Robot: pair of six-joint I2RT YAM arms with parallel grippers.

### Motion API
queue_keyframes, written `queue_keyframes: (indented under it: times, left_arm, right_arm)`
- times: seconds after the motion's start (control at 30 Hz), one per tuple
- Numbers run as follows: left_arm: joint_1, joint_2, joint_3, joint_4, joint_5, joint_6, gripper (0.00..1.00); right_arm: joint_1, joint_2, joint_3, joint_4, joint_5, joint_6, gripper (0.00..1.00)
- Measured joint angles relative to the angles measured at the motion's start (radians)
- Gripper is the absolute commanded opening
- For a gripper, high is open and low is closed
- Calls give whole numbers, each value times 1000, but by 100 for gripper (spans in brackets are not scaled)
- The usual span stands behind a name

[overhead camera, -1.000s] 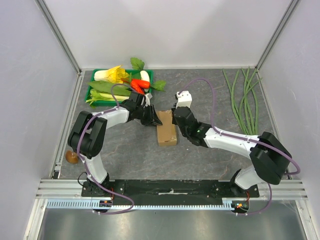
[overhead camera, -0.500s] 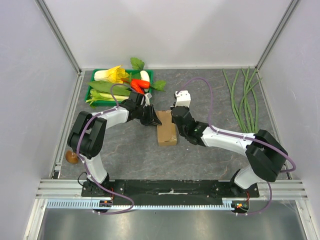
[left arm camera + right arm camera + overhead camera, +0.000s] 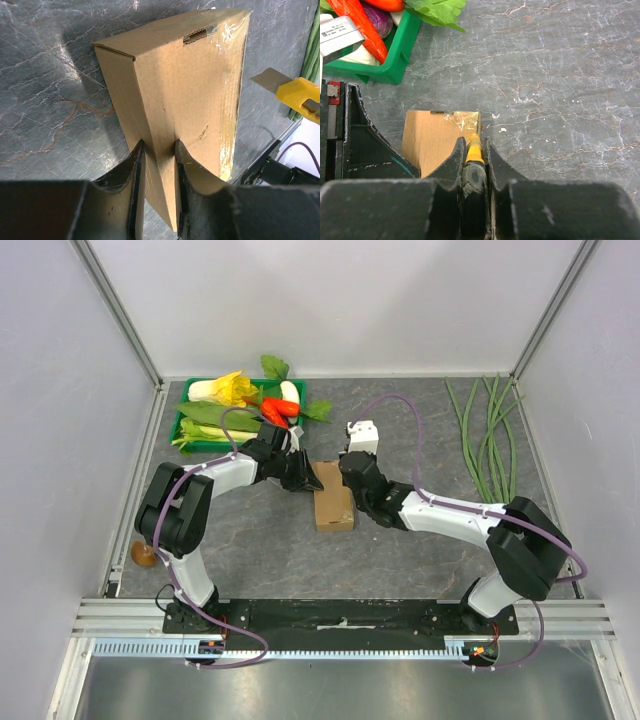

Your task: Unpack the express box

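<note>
The express box [image 3: 334,512], plain brown cardboard with clear tape along its seam, lies mid-table. My left gripper [image 3: 310,478] comes in from the left and is shut on the box's near edge, which shows pinched between the fingers in the left wrist view [image 3: 159,150]. The box [image 3: 190,85] stretches away from those fingers, flaps closed. My right gripper [image 3: 473,145] is shut on a yellow and black utility knife [image 3: 474,156]. The knife's tip sits at the taped corner of the box [image 3: 437,137]. Its blade [image 3: 270,80] shows beside the box's far end.
A green tray [image 3: 195,445] of vegetables stands at the back left, close behind the left gripper. Long green beans [image 3: 490,450] lie along the right side. A small brown round object [image 3: 144,554] sits by the left arm's base.
The right arm has crept a little left and toward the box's far end with the knife. The left gripper has tightened slightly on the box's edge. The box has stayed put.
</note>
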Motion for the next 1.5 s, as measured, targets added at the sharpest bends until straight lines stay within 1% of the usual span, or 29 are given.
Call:
queue_keyframes:
  times: [0.67, 0.9, 1.03, 1.07, 1.13, 1.17, 1.23, 1.27, 1.33, 1.5]
  left_arm:
    - [0, 0, 0, 0, 0, -2, 22]
    - [0, 0, 0, 1, 0, -7, 24]
    - [0, 0, 0, 0, -2, -16, 29]
    - [0, 0, 0, 0, -3, -19, 33]
    - [0, 0, 0, 0, -3, -22, 36]
    - [2, 0, -1, 0, -3, -24, 42]
    - [5, 0, -4, 2, -2, -30, 48]
    - [6, 0, -6, 3, -2, -32, 55]
    - [10, 0, -12, 5, -4, -37, 63]
    - [18, 3, -24, 11, 0, -56, 69]
  right_arm:
    - [0, 21, 3, -11, 0, 2, 0]
    - [0, 26, 6, -12, 4, 6, 0]
    - [0, 27, 6, -12, 6, 14, 0]
    - [0, 28, 6, -12, 6, 15, 0]
    - [0, 28, 6, -12, 7, 17, 0]
    - [0, 28, 6, -12, 7, 17, 0]
    - [0, 29, 6, -12, 6, 18, 0]
    - [0, 29, 6, -12, 7, 18, 0]
    - [0, 31, 6, -12, 7, 20, 0]
    - [0, 38, 6, -10, 5, 25, 0]
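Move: The left hand already pinches the upper left edge of the box: the box's middle lies about 3 cm to its right, 2 cm back and 3 cm lower. From the right hand, which holds the cutter blade-down over the far right edge of the box, that middle is roughly 3 cm left, 4 cm back and 12 cm below. The green crate stands some 15 cm ahead and 15 cm left of the left hand, about 2 cm lower. The left fingers let go of their pinch on the box's left edge late on, opening by about a third of their range as the hand eases under 1 cm left and down. Before and during this, the right hand keeps its grip on the cutter and lowers it slowly, just over 1 cm, bringing the blade tip down onto the taped far right edge. ##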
